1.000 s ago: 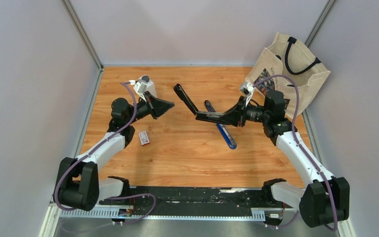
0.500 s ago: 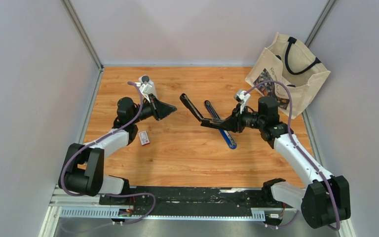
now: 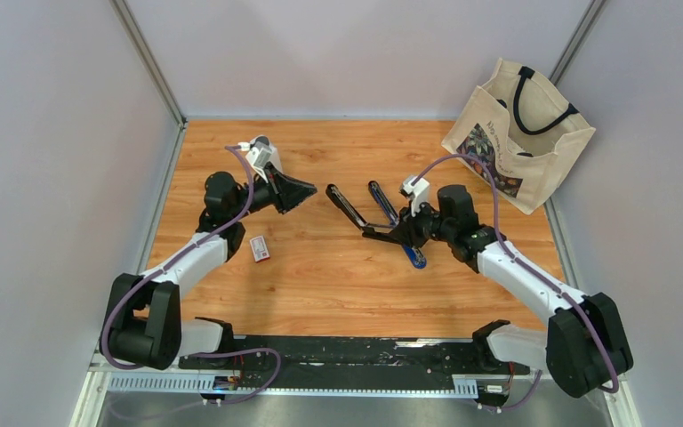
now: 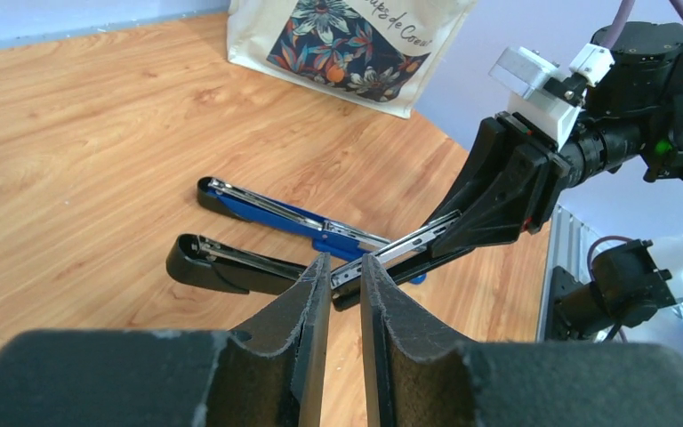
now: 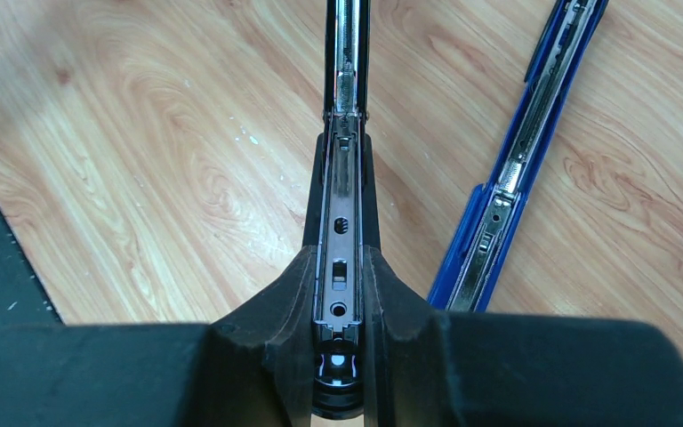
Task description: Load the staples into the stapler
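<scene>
A black stapler [image 3: 369, 222] is swung open, its lid reaching up-left and its metal magazine bared. My right gripper [image 3: 397, 233] is shut on its rear end; in the right wrist view the fingers [image 5: 293, 294] clamp the magazine channel [image 5: 341, 205]. My left gripper [image 3: 309, 189] hovers left of the stapler, pointing at it, jaws nearly closed with a thin slit and nothing seen between them [image 4: 345, 260]. The magazine tip [image 4: 391, 252] lies just beyond the left fingertips. The white-and-red staples box [image 3: 259, 247] lies on the table below the left gripper, closed as far as I can tell.
A blue stapler [image 3: 397, 227] lies opened flat on the wooden table [image 3: 320, 294], partly under the black one; it also shows in the right wrist view [image 5: 534, 116]. A beige tote bag [image 3: 520, 129] stands at the back right corner. Grey walls enclose the table.
My right arm has carried the black stapler lower. The left gripper has shifted only slightly and stays nearly closed.
</scene>
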`<action>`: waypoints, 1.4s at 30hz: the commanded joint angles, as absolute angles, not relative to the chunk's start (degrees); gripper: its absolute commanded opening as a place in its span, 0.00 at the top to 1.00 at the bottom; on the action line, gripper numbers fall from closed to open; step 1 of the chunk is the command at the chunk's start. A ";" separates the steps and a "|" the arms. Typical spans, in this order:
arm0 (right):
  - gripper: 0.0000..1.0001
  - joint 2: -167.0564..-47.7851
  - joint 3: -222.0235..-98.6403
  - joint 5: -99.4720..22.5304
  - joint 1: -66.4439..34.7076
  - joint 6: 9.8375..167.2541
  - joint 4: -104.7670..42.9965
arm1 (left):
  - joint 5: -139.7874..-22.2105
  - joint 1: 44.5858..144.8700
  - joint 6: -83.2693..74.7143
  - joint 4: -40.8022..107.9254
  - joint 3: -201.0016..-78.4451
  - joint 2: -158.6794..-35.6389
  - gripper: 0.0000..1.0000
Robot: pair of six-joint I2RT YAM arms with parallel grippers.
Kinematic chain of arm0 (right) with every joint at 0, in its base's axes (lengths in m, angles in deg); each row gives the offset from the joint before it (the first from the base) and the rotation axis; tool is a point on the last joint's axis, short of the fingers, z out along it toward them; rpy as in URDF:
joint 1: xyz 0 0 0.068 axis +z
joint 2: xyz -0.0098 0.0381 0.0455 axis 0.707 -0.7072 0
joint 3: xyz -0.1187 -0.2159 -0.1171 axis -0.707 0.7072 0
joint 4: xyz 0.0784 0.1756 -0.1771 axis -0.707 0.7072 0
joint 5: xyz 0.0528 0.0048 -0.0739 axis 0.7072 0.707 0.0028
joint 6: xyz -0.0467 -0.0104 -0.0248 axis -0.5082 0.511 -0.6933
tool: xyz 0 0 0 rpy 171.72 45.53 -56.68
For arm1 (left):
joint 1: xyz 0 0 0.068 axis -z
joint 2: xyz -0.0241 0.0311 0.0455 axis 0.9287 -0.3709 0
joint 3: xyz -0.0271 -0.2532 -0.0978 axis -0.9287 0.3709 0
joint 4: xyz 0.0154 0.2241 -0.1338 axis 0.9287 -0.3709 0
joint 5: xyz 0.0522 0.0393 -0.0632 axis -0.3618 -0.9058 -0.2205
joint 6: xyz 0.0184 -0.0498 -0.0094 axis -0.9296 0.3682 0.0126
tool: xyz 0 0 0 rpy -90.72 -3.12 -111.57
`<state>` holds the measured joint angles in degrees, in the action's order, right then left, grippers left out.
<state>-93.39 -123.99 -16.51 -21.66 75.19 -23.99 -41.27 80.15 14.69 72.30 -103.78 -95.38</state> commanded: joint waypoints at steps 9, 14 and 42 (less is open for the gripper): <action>1.00 -98.23 -123.98 -29.40 -13.98 72.95 -36.31 | -41.10 79.83 9.19 68.72 -106.75 -94.70 0.73; 1.00 -100.34 -123.81 -33.89 -11.25 72.24 -37.72 | -41.18 79.83 8.40 68.20 -106.84 -94.70 0.73; 1.00 -106.58 -123.54 -33.89 -9.14 80.41 -35.09 | -50.94 87.83 1.29 55.11 -119.93 -117.29 0.73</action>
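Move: The opened black stapler, its base end gripped in the right hand, has its hinge about 11 cm to the left hand's right, 3 ahead and 16 below; its cap end lies 13 ahead, 3 right, 16 below. The red-white staple box is 14 cm left and 2 back. From the right hand the hinge is about 5 ahead, 7 left and 5 below, the blue stapler 9 ahead, 1 right and 8 below. The open black stapler is lowered towards the table by the right hand, which keeps its grip and goes down about 5 cm and some 3 cm left, mostly early on, its fingers tipping about 10 degrees steeper. The left hand nearly waits, then swoops down about 10 cm in all, forward 5 and right 4, towards the opened stapler, its narrowly parted fingers tilting down; no touch can be seen. ##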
